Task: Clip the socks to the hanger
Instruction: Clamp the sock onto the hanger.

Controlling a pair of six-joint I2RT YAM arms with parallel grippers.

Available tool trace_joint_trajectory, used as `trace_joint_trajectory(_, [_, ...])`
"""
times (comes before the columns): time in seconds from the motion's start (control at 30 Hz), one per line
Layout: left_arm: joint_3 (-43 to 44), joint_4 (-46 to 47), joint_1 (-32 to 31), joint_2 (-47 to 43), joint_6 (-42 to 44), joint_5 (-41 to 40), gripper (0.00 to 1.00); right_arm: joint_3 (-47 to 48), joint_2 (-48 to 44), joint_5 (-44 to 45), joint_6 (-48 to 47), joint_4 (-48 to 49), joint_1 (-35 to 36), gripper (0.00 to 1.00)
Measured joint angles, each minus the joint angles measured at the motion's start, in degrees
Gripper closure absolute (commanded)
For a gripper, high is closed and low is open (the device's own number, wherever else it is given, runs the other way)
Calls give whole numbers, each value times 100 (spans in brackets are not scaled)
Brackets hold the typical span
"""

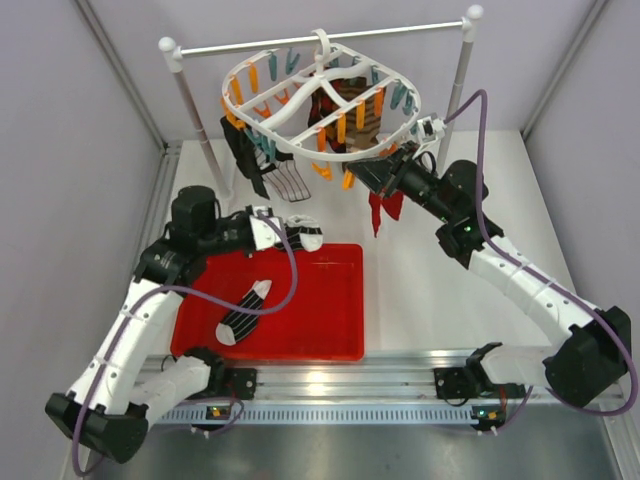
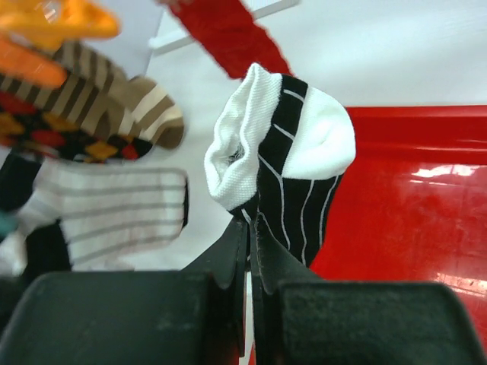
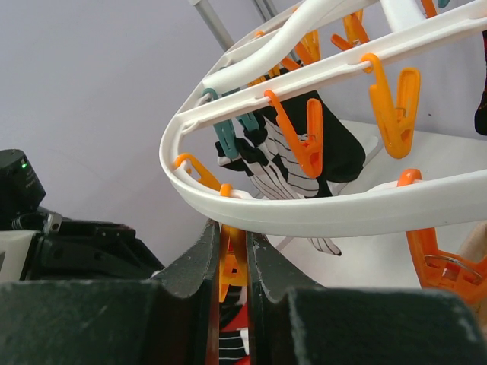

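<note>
The white hanger (image 1: 300, 150) hangs by its hook from a rod, with orange and teal clips dangling from it. My left gripper (image 1: 298, 236) is shut on a black sock with thin white stripes and a white toe (image 2: 293, 152), held up over the far edge of the red tray (image 1: 330, 330). A second black striped sock (image 1: 245, 312) lies in the tray. My right gripper (image 1: 368, 172) sits under the hanger's near rim (image 3: 342, 214), shut on an orange clip (image 3: 230, 274). A dark red sock (image 1: 385, 210) hangs beside it.
Brown striped (image 2: 114, 106), white striped (image 2: 106, 209) and black striped (image 3: 304, 163) socks hang from clips. The white rod (image 1: 320, 38) stands on two posts at the back. Grey walls close in the left and right sides.
</note>
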Motion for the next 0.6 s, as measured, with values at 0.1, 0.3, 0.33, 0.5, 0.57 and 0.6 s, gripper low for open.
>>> trace_joint_trajectory(0.1, [7, 146, -704, 188, 92, -306, 100, 0, 0, -39, -2, 0, 0, 100])
trace_joint_trajectory(0.3, [151, 678, -1281, 688, -31, -732, 100, 0, 0, -111, -20, 2, 0, 100])
trace_joint_trajectory(0.33, [208, 769, -1318, 787, -74, -769, 100, 0, 0, -131, -35, 4, -7, 100])
trace_joint_trajectory(0.5, [435, 1224, -1451, 1191, -234, -953, 100, 0, 0, -173, -39, 37, -9, 100])
trace_joint_trajectory(0.57, [455, 1364, -1482, 1276, -260, -986, 100, 0, 0, -190, -39, 68, -9, 100])
trace_joint_trajectory(0.6, [459, 1410, -1495, 1309, -273, -1001, 100, 0, 0, -197, -39, 83, -9, 100])
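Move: The orange clip I want sits on the hanger's front rim, about 14 cm to the right of my left hand, some 8 cm ahead and 6 cm above. The next orange clip along the rim is roughly 6 cm to the left of it, level with it. A red sock hangs some 21 cm to my left hand's right, 7 cm ahead and at about its height. My right hand already has the clip between its fingers. I carry the striped sock, already pinched in my left fingers with its white cuff leading, about 8 cm to the right towards the clip, at first almost purely sideways, then also easing some 3 cm forward. The fingers stay shut and the wrist barely turns. My right hand stays where it is and keeps its grip on the clip at the rim. ##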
